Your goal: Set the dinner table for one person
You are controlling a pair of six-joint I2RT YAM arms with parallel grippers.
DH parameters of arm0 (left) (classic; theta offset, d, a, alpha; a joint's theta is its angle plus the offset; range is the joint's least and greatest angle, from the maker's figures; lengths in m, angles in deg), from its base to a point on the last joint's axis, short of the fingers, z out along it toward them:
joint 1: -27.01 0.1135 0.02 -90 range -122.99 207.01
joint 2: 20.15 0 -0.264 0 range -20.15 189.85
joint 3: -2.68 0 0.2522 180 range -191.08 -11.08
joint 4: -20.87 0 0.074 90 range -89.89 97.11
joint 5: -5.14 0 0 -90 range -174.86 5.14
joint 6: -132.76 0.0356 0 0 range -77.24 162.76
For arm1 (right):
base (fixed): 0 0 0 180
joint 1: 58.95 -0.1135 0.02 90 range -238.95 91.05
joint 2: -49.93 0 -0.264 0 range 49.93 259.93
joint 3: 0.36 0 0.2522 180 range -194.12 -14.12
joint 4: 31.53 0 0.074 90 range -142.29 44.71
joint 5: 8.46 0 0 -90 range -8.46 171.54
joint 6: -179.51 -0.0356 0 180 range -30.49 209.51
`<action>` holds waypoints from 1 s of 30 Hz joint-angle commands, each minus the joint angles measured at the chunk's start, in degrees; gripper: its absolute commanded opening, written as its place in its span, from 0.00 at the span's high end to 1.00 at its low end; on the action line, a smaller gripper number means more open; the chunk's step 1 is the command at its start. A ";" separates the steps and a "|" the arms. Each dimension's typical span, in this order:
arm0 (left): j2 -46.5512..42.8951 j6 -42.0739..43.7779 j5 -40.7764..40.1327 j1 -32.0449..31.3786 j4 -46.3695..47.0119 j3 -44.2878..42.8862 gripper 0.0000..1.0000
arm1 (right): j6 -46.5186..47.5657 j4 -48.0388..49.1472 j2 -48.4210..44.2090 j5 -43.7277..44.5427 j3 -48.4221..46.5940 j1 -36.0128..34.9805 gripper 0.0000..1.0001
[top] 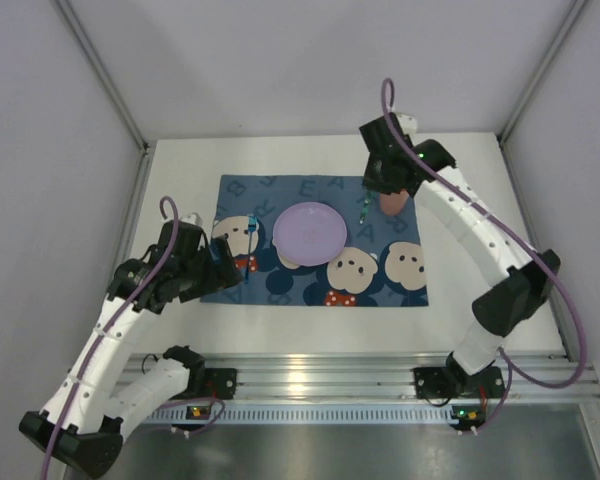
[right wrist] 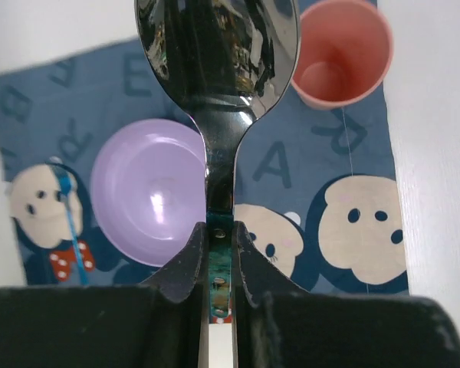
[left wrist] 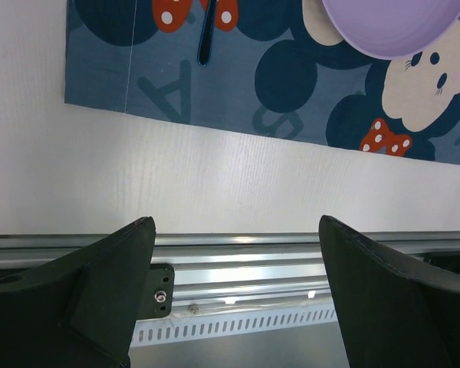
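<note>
On the white dinner table [top: 480,210] lies a blue bear-print placemat [top: 380,290] with a purple plate [top: 308,232] in its middle. A blue-handled utensil [top: 250,238] lies left of the plate. A pink cup [right wrist: 341,54] stands upright at the mat's far right. My right gripper [right wrist: 220,230] is shut on the teal handle of a metal spoon [right wrist: 215,61], held above the mat between plate and cup. My left gripper [left wrist: 238,230] hangs open and empty over the mat's near left corner.
An aluminium rail [top: 320,375] runs along the near edge of the table with both arm bases on it. Grey walls close in the table at the left, back and right. Bare white tabletop [left wrist: 215,176] lies between mat and rail.
</note>
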 commanded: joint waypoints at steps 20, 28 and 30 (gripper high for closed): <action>-8.43 -2.58 -9.42 -0.04 -11.15 -5.08 0.07 | 8.39 5.72 23.30 -4.64 12.63 -0.05 1.00; -8.07 -3.02 -9.95 -0.04 -11.33 -5.26 0.07 | 8.74 8.80 25.42 -4.46 14.74 0.56 1.00; -7.72 -3.11 -9.95 0.05 -10.98 -5.00 0.07 | 8.83 8.80 25.34 -4.46 14.57 0.74 1.00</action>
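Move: The right hand, with the spoon held by its green handle, hangs about 28 cm above the bare strip of mat it is going to, right of the plate, 2 cm nearer the base. The plate's middle lies some 13 cm to its left and 1 cm ahead; the cup stands about 8 cm ahead and 6 cm to the right. The fork lies roughly 26 cm left and 2 cm back. From the left hand the spoon's spot is about 17 cm ahead and 27 cm right. Keeping its pinch on the green handle, the right hand lowers the spoon nearly straight down, about 26 cm, into the gap beside the plate, fast at first and then easing. Its fingers tip by over 30 degrees until they point steeply down. The left hand, empty and open, draws some 5 cm away to its left, back and a little up. ##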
